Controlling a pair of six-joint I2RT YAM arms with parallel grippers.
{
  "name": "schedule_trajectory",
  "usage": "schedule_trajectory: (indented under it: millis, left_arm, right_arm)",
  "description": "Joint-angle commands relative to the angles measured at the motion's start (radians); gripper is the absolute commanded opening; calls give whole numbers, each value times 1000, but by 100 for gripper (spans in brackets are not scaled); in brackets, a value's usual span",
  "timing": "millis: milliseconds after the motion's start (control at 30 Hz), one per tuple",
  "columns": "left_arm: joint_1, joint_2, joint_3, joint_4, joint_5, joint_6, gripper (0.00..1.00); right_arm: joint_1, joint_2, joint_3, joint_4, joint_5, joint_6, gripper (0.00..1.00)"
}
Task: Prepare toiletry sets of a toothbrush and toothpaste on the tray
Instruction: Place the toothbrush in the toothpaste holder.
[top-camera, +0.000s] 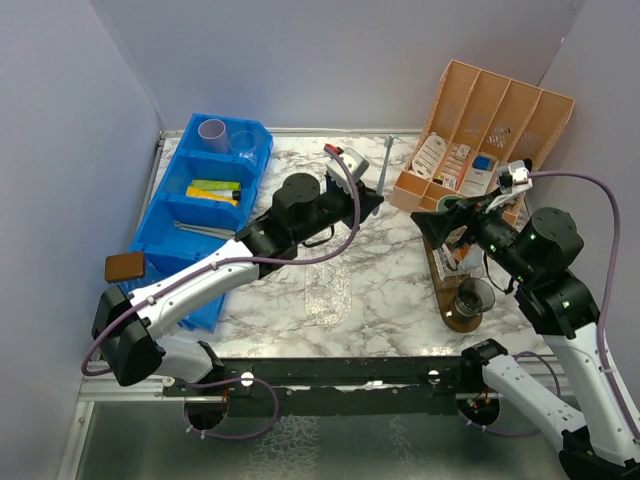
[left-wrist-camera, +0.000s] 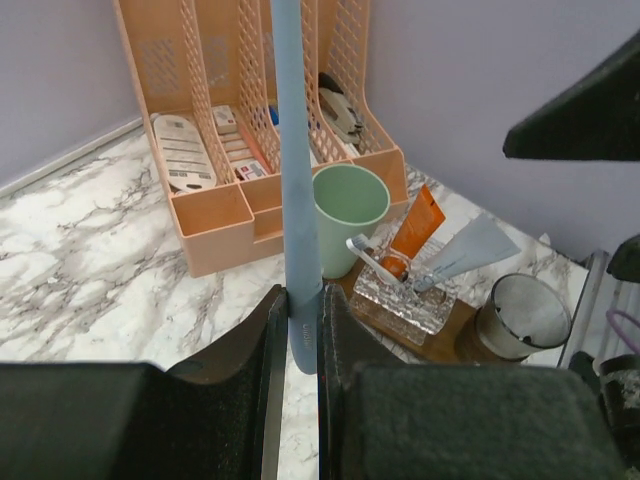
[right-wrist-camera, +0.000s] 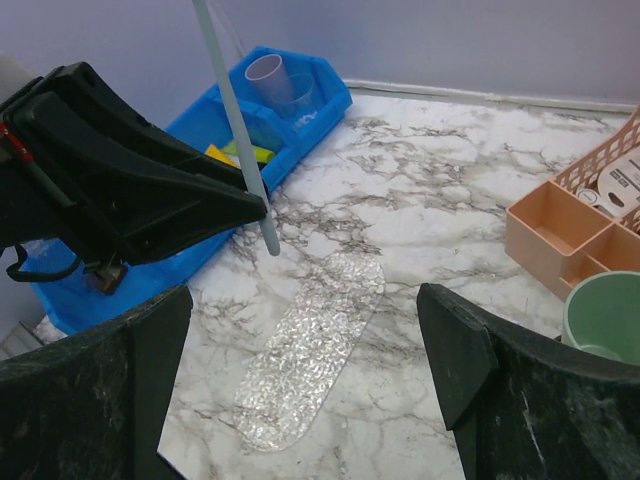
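My left gripper (left-wrist-camera: 300, 300) is shut on the lower end of a blue-grey toothbrush (left-wrist-camera: 298, 170), which stands upright over the marble table (top-camera: 385, 165). On the wooden tray (left-wrist-camera: 440, 345) at the right stand a mint green cup (left-wrist-camera: 350, 210), a clear textured cup (left-wrist-camera: 405, 305) and a smoky dark cup (left-wrist-camera: 520, 315). The clear cup holds a white toothbrush (left-wrist-camera: 372, 255), an orange tube (left-wrist-camera: 415, 230) and a grey tube (left-wrist-camera: 465, 250). My right gripper (right-wrist-camera: 305, 340) is open and empty. It hovers above the tray's far end (top-camera: 440, 215), facing the left gripper.
A clear textured oblong tray (top-camera: 327, 290) lies flat mid-table. The blue bin (top-camera: 165, 215) at the left holds a lilac cup (top-camera: 212, 132), a clear cup (top-camera: 243, 140), yellow-green tubes (top-camera: 215, 190) and toothbrushes. A peach organiser (top-camera: 480, 130) stands at the back right.
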Motion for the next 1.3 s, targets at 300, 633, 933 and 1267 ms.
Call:
schedule_trajectory:
  millis: [300,633,933,1267]
  left_arm:
    - [-85,13,-118,73,-100,181,0]
    - [-135,34,-154,93,-138,222,0]
    - [-154,37,-160,97,-163,232,0]
    - [-154,35,-165,101,-181,244,0]
  right_arm:
    - [-3,149,42,156,-160,-119,78]
    - [-2,217,16,263,-198,-98,64]
    - [-2,260,10,280,-232,-95,45]
    - [-2,240,-32,273,-238,-104,28]
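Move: The blue toothbrush stands upright in the left hand's shut fingers. Its middle is about 7 cm ahead of the open right gripper, 10 cm to its left and 6 cm higher. From the left hand, the right gripper is roughly 10 cm right, 6 cm back and level. Well below the right hand, by 26 to 28 cm, are the green cup, some 19 cm ahead and 10 right, and the toothpaste holder, 12 ahead and 12 right; the holder is about 6 ahead and 22 right of the left hand. Still pinching the toothbrush near its lower end, the left hand lowers it about 8 cm, easing a little back and right and rolling its left side up some 15 degrees. The right hand reaches about 5 cm forward and 5 cm left to meet it, turning slightly counter-clockwise and sinking a little, its fingers closing from wide to about a third open around the upper handle; whether they touch can't be seen. ##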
